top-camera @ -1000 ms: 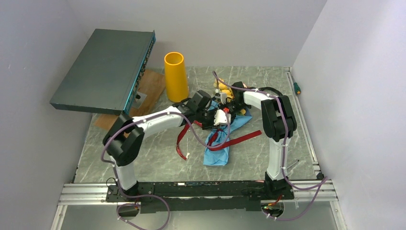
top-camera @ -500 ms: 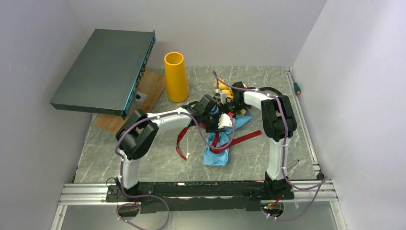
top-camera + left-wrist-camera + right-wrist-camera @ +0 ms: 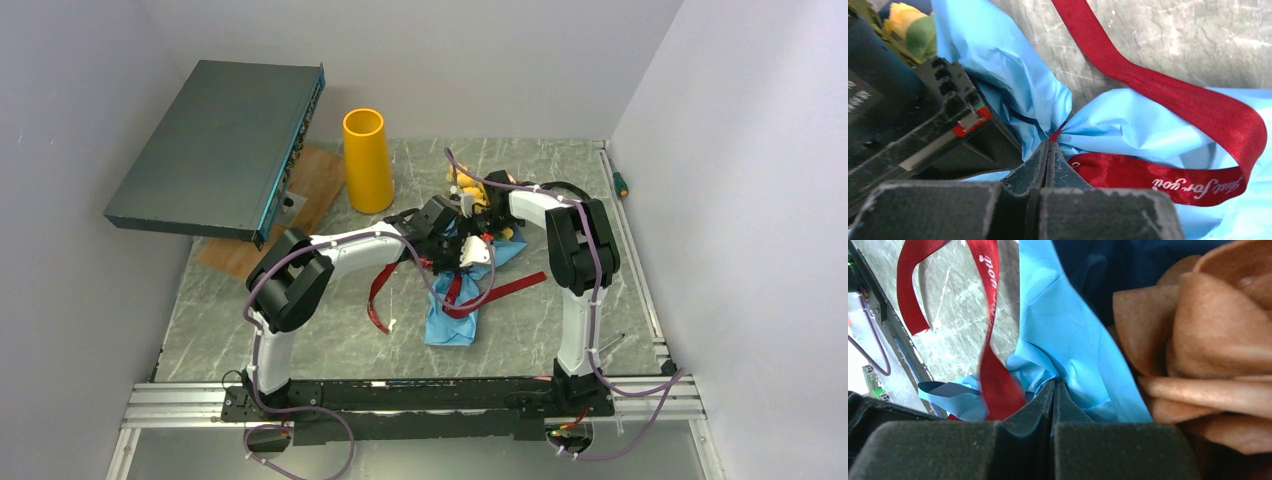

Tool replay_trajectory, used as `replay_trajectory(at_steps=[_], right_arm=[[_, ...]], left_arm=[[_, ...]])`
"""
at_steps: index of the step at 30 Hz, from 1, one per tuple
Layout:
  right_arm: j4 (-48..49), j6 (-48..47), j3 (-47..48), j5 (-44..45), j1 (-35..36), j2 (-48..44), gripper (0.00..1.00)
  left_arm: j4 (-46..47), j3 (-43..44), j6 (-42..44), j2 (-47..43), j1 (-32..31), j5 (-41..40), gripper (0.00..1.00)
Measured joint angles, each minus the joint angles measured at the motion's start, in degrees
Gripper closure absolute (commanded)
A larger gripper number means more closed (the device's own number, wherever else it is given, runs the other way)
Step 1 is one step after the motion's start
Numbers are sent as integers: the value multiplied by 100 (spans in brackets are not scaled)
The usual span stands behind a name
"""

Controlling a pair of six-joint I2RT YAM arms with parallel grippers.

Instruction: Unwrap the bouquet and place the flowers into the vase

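The bouquet [image 3: 468, 262] lies mid-table, its blue paper [image 3: 452, 322] spread toward me and its dark red ribbon [image 3: 500, 292] loose across it. Yellow flowers [image 3: 470, 193] show at its far end. A brown-orange rose [image 3: 1208, 340] fills the right side of the right wrist view. My left gripper [image 3: 1049, 145] is shut, and the blue paper [image 3: 1128, 130] puckers into its tips with a sliver of red ribbon. My right gripper [image 3: 1053, 384] is shut on a fold of blue paper [image 3: 1068, 340] beside the rose. The orange-yellow vase [image 3: 367, 160] stands upright, back left of the bouquet.
A dark flat box [image 3: 225, 145] sits raised at the back left over a wooden board [image 3: 312, 185]. A small green-and-yellow tool [image 3: 622, 182] lies beyond the right rail. Ribbon tails [image 3: 378, 300] trail left and right of the paper. The arms' base rail [image 3: 400, 398] runs along the near edge.
My left arm has moved down at the bouquet, and its gripper has closed on the paper. The right arm has not moved.
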Motion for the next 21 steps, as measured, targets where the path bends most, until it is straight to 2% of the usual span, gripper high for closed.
replay_trajectory(at_steps=[19,20,21], right_arm=[[4,15,-2,-2,0,2,100],[2,15,-2,-2,0,2,100],[4,15,-2,-4,0,4,100]], left_arm=[[326,120,-393,-535,-105,118,100],[321,133,-389,-584,-105,166,96],[326,142,-387,-627,-105,212,82]])
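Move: My left hand, already shut on the red ribbon, has the ribbon knot at the bouquet's waist some 3 cm below and about 2 cm to its right. From this hand the flowers lie roughly 15 cm ahead, neither left nor right; the blue paper's tail is about 12 cm back and 5 cm left; the loose ribbon tail is 8 cm right and 5 cm back. From my right hand, which grips the paper, the knot is some 4 cm straight back. I keep the red ribbon pinched in my shut left fingers and pull it up off the bouquet's waist by about 7 cm, slowly at first, then faster, easing about 2 cm to my right as my fingertips tilt up some 10 degrees towards level. My right hand stays put and keeps its pinch on the blue paper just beyond the knot. ##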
